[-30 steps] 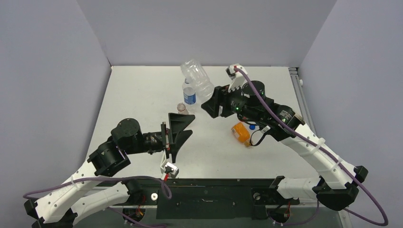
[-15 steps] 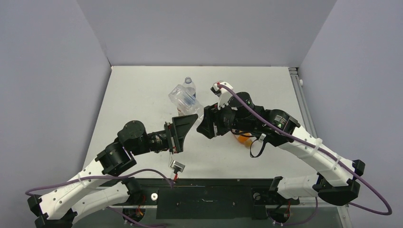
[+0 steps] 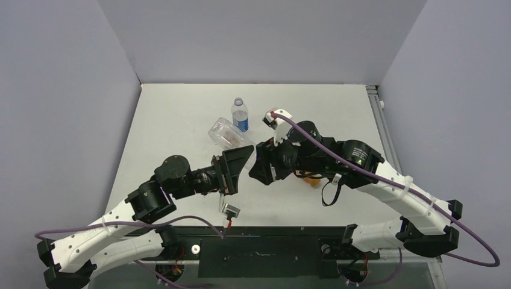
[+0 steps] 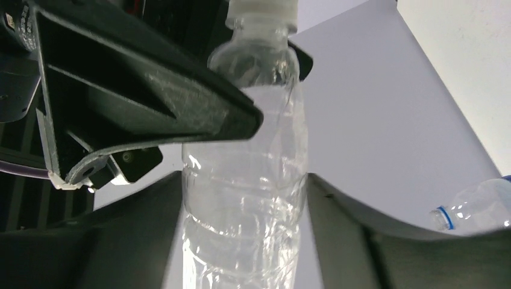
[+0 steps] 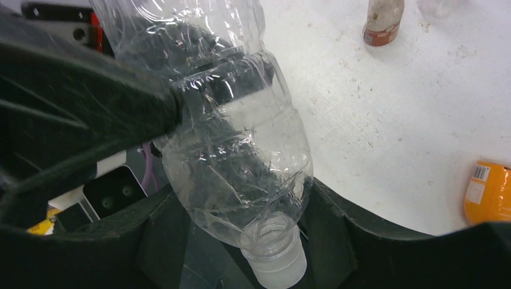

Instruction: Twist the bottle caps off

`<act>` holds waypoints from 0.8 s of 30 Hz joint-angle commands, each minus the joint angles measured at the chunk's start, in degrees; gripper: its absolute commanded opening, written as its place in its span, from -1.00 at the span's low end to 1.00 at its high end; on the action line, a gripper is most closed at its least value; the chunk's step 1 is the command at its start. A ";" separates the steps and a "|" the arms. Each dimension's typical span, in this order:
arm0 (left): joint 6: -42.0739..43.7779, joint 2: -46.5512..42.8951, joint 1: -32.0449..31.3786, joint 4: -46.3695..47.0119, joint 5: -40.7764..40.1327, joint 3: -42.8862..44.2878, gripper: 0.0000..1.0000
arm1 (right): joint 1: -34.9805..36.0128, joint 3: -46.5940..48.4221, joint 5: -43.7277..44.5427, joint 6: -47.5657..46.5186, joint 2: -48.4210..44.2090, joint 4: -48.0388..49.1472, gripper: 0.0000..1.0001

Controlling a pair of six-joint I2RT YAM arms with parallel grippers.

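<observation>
A clear unlabelled bottle (image 3: 224,133) hangs tilted above the table between both grippers. My right gripper (image 5: 244,198) is shut on its shoulder. The bottle's white cap (image 5: 277,265) sits deep between the jaws, still on the neck. My left gripper (image 4: 244,180) has its two fingers closing around the bottle's body (image 4: 244,217). The white cap (image 4: 262,9) shows at the top of that view. The blue-labelled bottle (image 3: 240,115) stands upright behind, without a cap. The orange bottle (image 5: 488,192) lies on the table. A short bottle with a reddish label (image 5: 382,21) stands farther off.
The white table (image 3: 181,114) is walled by grey panels at the back and on both sides. The orange bottle (image 3: 310,179) lies mostly hidden under my right arm. The right gripper's finger (image 4: 150,90) crosses the left wrist view, close to the bottle's neck.
My right arm has carried the clear bottle toward the front, tipping it toward the left arm. My left gripper has moved in and narrowed around the bottle's body.
</observation>
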 commanded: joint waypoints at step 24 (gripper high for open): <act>-72.87 2.45 -2.99 2.34 -21.75 12.09 -0.40 | 0.12 12.63 18.60 -7.52 -4.25 12.89 0.65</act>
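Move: The clear bottle, cap still on, hangs in the right gripper, its middle about 5 cm ahead, 6 cm left and 4 cm above that hand. From the left gripper, already around the bottle but not gripping, that middle is some 2 cm left and 1 cm ahead. From the left gripper, the small bottle stands roughly 18 cm ahead, 6 cm left and 32 cm below, and the Pepsi bottle about 28 cm ahead, 4 cm left and 26 cm below. Close the left gripper on the clear bottle's body while the right still pinches it nearer the cap. Then open the right fingers, let go and pull that hand up and clear, about 12 cm, also a little forward and right. Keep the left grip, easing forward and slightly left, and roll the left wrist some 40 degrees so the cap end swings up and round to the right. ##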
